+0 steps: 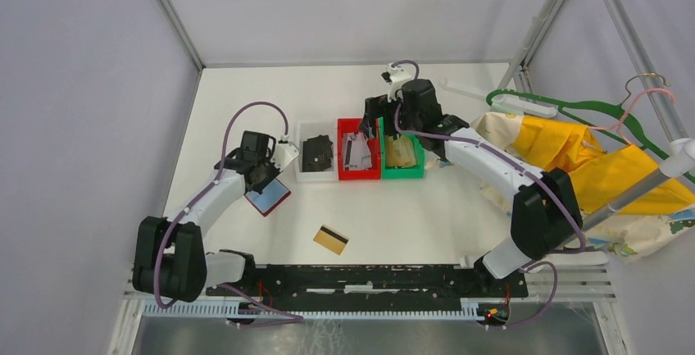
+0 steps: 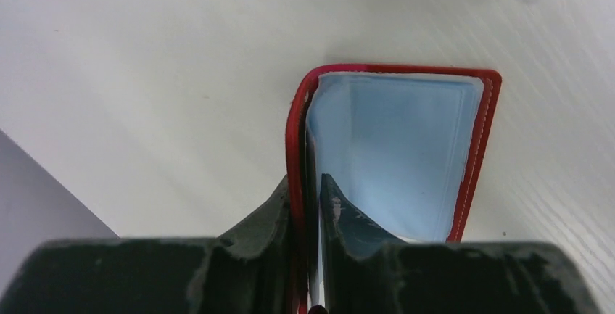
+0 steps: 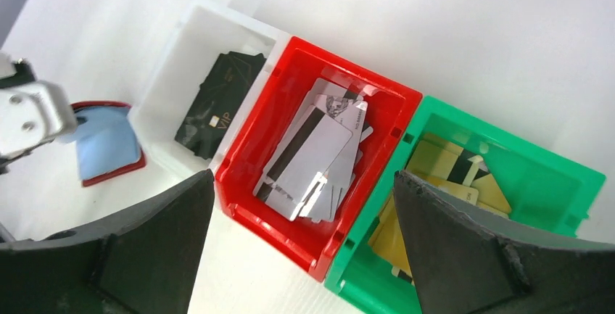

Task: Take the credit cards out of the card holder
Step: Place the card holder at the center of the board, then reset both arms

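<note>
The red card holder (image 1: 268,198) lies open on the table at the left, its pale blue inner leaf (image 2: 395,147) facing up. My left gripper (image 2: 310,183) is shut on its left edge, red cover and leaf between the fingers. No card shows in the visible pocket. One gold credit card (image 1: 330,239) with a dark stripe lies loose on the table in front. My right gripper (image 3: 304,183) hangs open and empty over the red bin (image 3: 275,220) and green bin (image 3: 500,129). Grey cards (image 3: 312,151) fill the red bin, gold cards (image 3: 450,176) the green.
A white bin (image 1: 300,150) left of the red one holds black cards (image 3: 217,104). At the right edge lie yellow cloth (image 1: 574,154) and a green hanger (image 1: 565,109) beside a metal rail. The cage frame and grey walls enclose the table.
</note>
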Robot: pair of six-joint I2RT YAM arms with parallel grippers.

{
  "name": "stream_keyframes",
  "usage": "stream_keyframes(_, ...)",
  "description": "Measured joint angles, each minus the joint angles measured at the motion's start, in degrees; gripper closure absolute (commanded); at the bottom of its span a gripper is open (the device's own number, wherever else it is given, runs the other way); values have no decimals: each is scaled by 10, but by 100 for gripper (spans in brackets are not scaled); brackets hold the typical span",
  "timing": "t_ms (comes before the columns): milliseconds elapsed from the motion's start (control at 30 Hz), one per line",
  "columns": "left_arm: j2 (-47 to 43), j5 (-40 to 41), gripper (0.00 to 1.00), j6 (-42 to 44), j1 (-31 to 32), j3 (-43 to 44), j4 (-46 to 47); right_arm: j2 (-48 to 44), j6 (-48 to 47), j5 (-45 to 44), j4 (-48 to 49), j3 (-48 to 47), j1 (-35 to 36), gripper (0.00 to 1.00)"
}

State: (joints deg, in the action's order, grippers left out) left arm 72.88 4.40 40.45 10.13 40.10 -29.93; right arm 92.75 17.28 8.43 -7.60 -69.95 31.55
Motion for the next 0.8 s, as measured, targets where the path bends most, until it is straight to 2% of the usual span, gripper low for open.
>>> stream_keyframes(67,-6,16,65,-15,12,0,20,-33,0,-2,5,18,0,2)
stream_keyframes(133,-15,15,62,-31,26,0,21,-67,1,-9,12,50,0,2)
stream_keyframes(267,-25,-37,45,-51,54,2,-17,-118,9,-22,15,125,-1,2)
stream_keyframes(533,-23,-140,36,-72,71,2,-86,-166,30,-27,7,210,-13,2)
stream_keyframes(567,-22,-147,32,-72,71,2,-90,-172,32,-27,7,213,-16,2)
stream_keyframes(633,-17,-157,12,-73,70,3,-94,-185,36,-30,10,220,-22,2)
stream_keyframes(667,-13,-162,5,-76,68,6,-98,-194,37,-35,13,224,-25,2)
stream_keyframes(700,-11,-166,1,-79,64,11,-102,-201,38,-43,16,229,-27,2)
stream_keyframes(800,-9,-173,0,-83,28,47,-105,-222,40,-78,27,254,-34,2)
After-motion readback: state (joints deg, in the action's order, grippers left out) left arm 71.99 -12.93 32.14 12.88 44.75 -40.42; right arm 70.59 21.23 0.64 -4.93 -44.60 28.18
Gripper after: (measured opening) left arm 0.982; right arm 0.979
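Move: The card holder's raised red cover is still between the left fingertips; the holder's middle lies about 2 cm back, 3 cm to the right and 3 cm below that hand. From the same hand, the white tray stands some 11 cm ahead and 17 cm right, and the gold card about 13 cm back and 21 cm right. From the empty right hand, the holder is roughly 35 cm left, 13 cm back and 15 cm down. Rightwards and back, after a brief nudge forward, the left hand travels about 7 cm across the holder as its fingers spread fully and let go of the cover, the fingertips swinging some 20 degrees to the right; it finishes by lifting slightly and easing forward. The right hand, open throughout, withdraws right and back and a little down over the green tray, away from the holder. ##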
